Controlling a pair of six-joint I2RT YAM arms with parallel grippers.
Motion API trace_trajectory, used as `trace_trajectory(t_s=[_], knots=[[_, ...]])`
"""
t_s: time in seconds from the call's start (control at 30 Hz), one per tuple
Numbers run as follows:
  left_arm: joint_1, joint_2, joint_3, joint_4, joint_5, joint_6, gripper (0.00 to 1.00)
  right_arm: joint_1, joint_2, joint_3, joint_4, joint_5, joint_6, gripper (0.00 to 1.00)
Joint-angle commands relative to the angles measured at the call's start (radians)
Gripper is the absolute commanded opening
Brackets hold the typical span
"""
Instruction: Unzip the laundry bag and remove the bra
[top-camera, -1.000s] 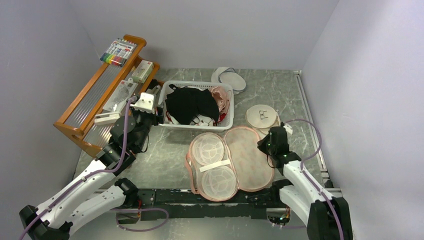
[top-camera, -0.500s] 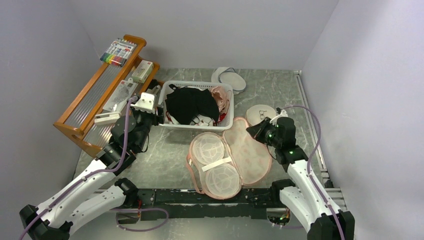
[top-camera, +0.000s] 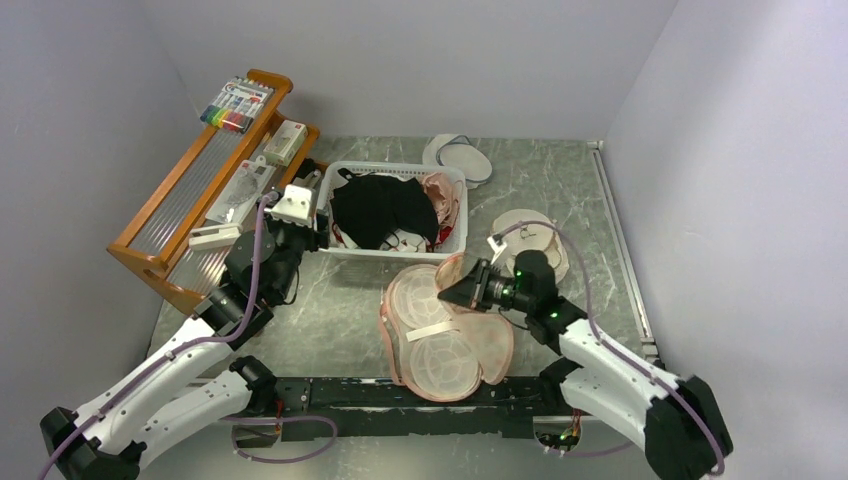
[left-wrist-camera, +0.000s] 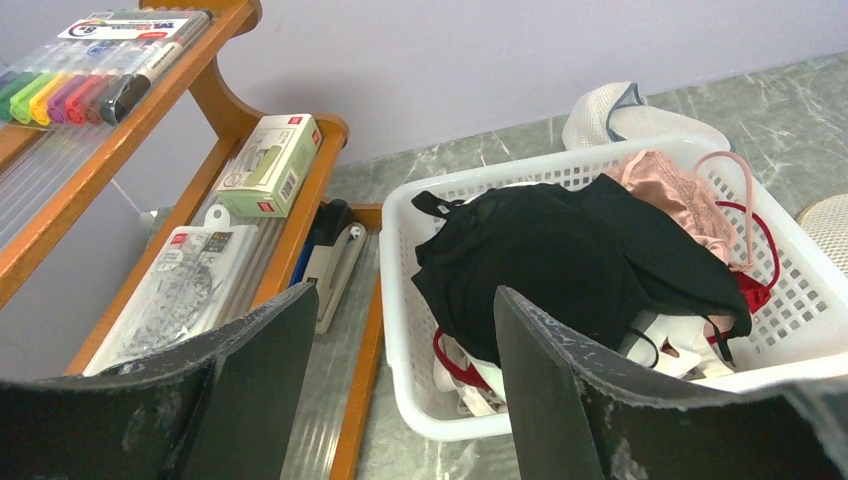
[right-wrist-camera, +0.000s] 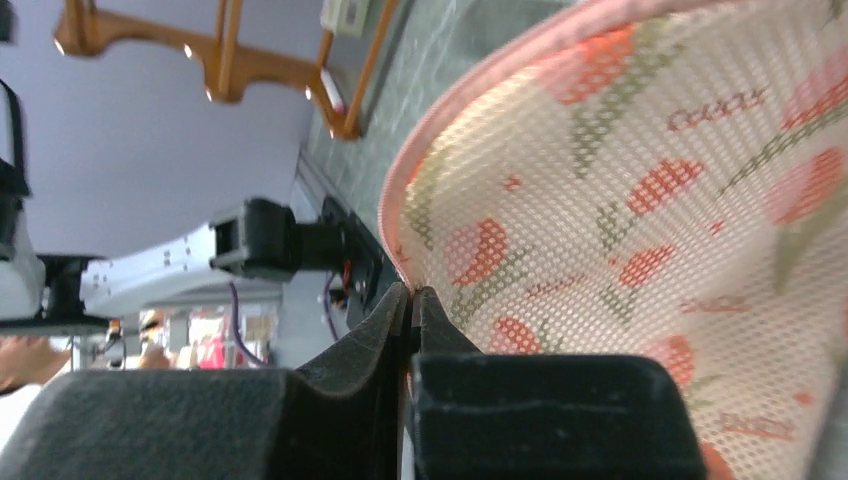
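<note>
The laundry bag (top-camera: 432, 335) lies open on the table in front of the basket, its pale lining with two round cups facing up. My right gripper (top-camera: 447, 293) is shut on the pink-trimmed edge of its right flap. It holds the flap lifted and folded toward the left half. In the right wrist view the gripper (right-wrist-camera: 412, 292) pinches that trim, with the flowered mesh (right-wrist-camera: 640, 200) beside it. The black bra (top-camera: 380, 208) lies on top of the clothes in the white basket (top-camera: 455, 247); it also shows in the left wrist view (left-wrist-camera: 560, 260). My left gripper (top-camera: 310, 238) is open and empty at the basket's left corner (left-wrist-camera: 405, 290).
A wooden rack (top-camera: 190, 200) with markers (top-camera: 236, 104), a box (left-wrist-camera: 270, 165) and a stapler (left-wrist-camera: 330, 260) stands left of the basket. Two round pouches lie behind (top-camera: 458, 157) and to the right (top-camera: 525, 232). Pink and red garments (left-wrist-camera: 690, 190) fill the basket's right side.
My right gripper has moved left across the bag with the right flap's edge, lifting and folding the flap over toward the left half. The left arm has not moved.
</note>
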Motion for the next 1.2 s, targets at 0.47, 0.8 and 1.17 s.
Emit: trace_trajectory(t_s=[0.47, 0.8, 1.17], knots=[[0.008, 0.015, 0.028, 0.007, -0.002, -0.01, 0.76, 0.427, 0.503, 0.089, 0.469, 0.53, 0.167, 0.0], [0.008, 0.012, 0.032, 0.006, 0.002, -0.006, 0.76, 0.538, 0.689, 0.143, 0.434, 0.742, 0.181, 0.0], [0.008, 0.007, 0.032, 0.007, 0.002, -0.005, 0.77, 0.565, 0.752, 0.121, 0.518, 0.57, 0.005, 0.01]])
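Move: My shut right fingers already hold the free edge of the laundry bag's flap. The bag's left rim, where that edge goes, lies about 13 cm to their left, 1 cm back and 13 cm below. The pale strap across the bag's open half is some 2 cm left, 2 cm back and 14 cm down. The white basket stands roughly 28 cm ahead, 12 cm left and 10 cm lower. From my left hand the rim is about 15 cm right, 11 cm back and 28 cm down. I fold the flap shut with my right hand, keeping its edge pinched: first left across the bag's open half with a small dip, then mostly down towards the left rim. In all I go about 12 cm left and 12 cm down, my fingertips tipping down some 15 degrees as I lower the edge. ##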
